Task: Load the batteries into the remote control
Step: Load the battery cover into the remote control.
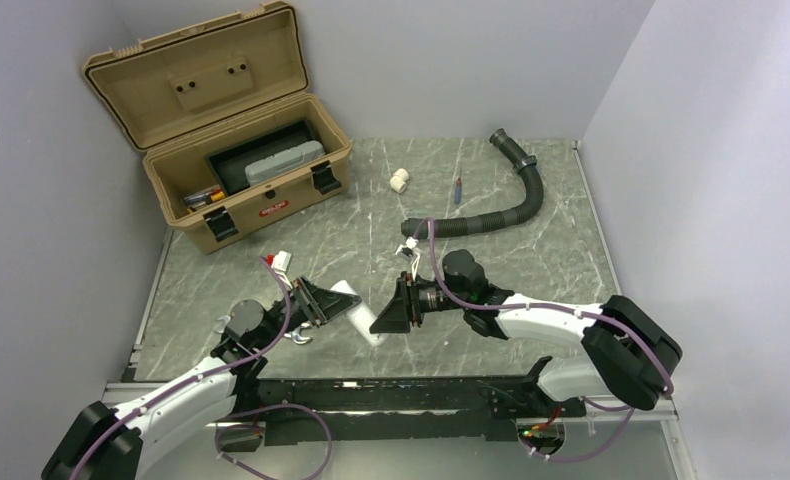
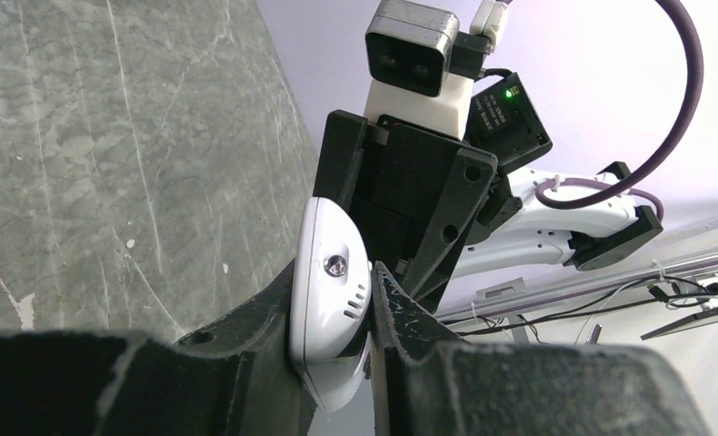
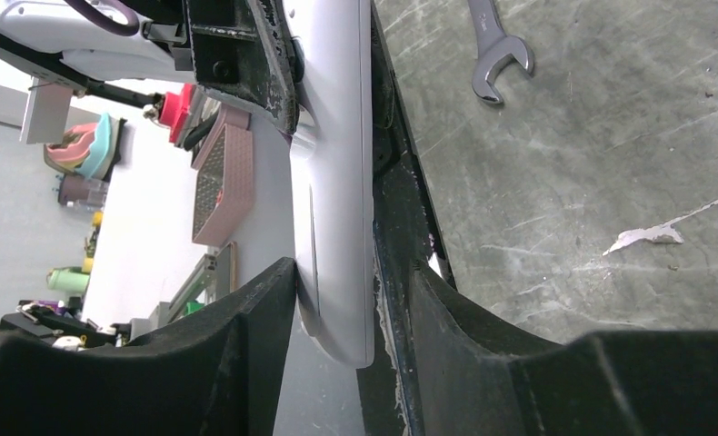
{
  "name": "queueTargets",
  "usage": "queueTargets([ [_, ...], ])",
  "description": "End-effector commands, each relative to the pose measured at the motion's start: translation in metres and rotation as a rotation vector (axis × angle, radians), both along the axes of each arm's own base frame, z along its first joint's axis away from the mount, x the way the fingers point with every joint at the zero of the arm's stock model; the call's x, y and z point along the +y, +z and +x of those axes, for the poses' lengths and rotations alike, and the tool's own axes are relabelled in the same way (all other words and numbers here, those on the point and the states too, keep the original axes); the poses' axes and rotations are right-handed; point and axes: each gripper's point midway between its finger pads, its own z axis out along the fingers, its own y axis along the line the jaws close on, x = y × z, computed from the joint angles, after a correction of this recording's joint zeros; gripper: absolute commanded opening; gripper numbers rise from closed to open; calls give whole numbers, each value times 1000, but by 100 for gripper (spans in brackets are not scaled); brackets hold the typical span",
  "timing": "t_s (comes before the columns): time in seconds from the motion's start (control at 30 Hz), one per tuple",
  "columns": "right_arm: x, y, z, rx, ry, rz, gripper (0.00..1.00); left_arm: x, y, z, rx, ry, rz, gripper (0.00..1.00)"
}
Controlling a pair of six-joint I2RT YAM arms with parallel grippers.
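The white remote control (image 1: 359,312) hangs above the table near the front, held by my left gripper alone. My left gripper (image 1: 323,305) is shut on one end of it; in the left wrist view the remote control (image 2: 330,309) sits pinched between the two black fingers of the left gripper (image 2: 335,277), its end with a small screw and slots showing. My right gripper (image 1: 391,315) is partly open around the opposite end: in the right wrist view the remote control (image 3: 335,182) runs between the fingers of the right gripper (image 3: 335,272), with a gap to the right finger. The batteries are out of view.
An open tan toolbox (image 1: 241,170) stands at the back left. A black corrugated hose (image 1: 516,200) curves at the back right. A white pipe fitting (image 1: 399,181) and a red-and-blue stick (image 1: 458,189) lie behind. A wrench (image 3: 493,54) lies on the table under the left gripper.
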Motion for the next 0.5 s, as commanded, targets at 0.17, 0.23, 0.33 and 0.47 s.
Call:
queueTargets([
  [0.17, 8, 13, -1, -35, 35, 60, 48, -2, 37, -2, -100, -19, -70, 0],
  [0.23, 9, 11, -1, -29, 36, 57, 44, -3, 37, -2, -98, -20, -71, 0],
  [0.33, 10, 10, -1, -26, 39, 57, 32, -2, 37, -1, -98, -18, -72, 0],
  [0.47, 12, 11, -1, -25, 44, 58, 16, -2, 36, -1, -94, -16, -74, 0],
])
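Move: The cover end of the remote already lies between the right hand's open fingers, its middle about 1 cm to the left of and 1 cm back from the hand point, at the same height. The left gripper holding the other end is some 4 cm ahead and 5 cm left, about 2 cm higher. The wrench lies on the table roughly 18 cm left, 4 cm back and 15 cm below. From the left hand, the cover end is about 5 cm back, 4 cm right and 2 cm lower. The remote's cover end, with the battery cover on it, gets pinched from both sides as the right fingers close from about half open, and the grip effort rises plainly once they meet it. Meanwhile the right hand eases barely 1 cm back and to the left, farther onto that end, turning a couple of degrees. The left hand keeps its grip on the other end and stays nearly in place. ##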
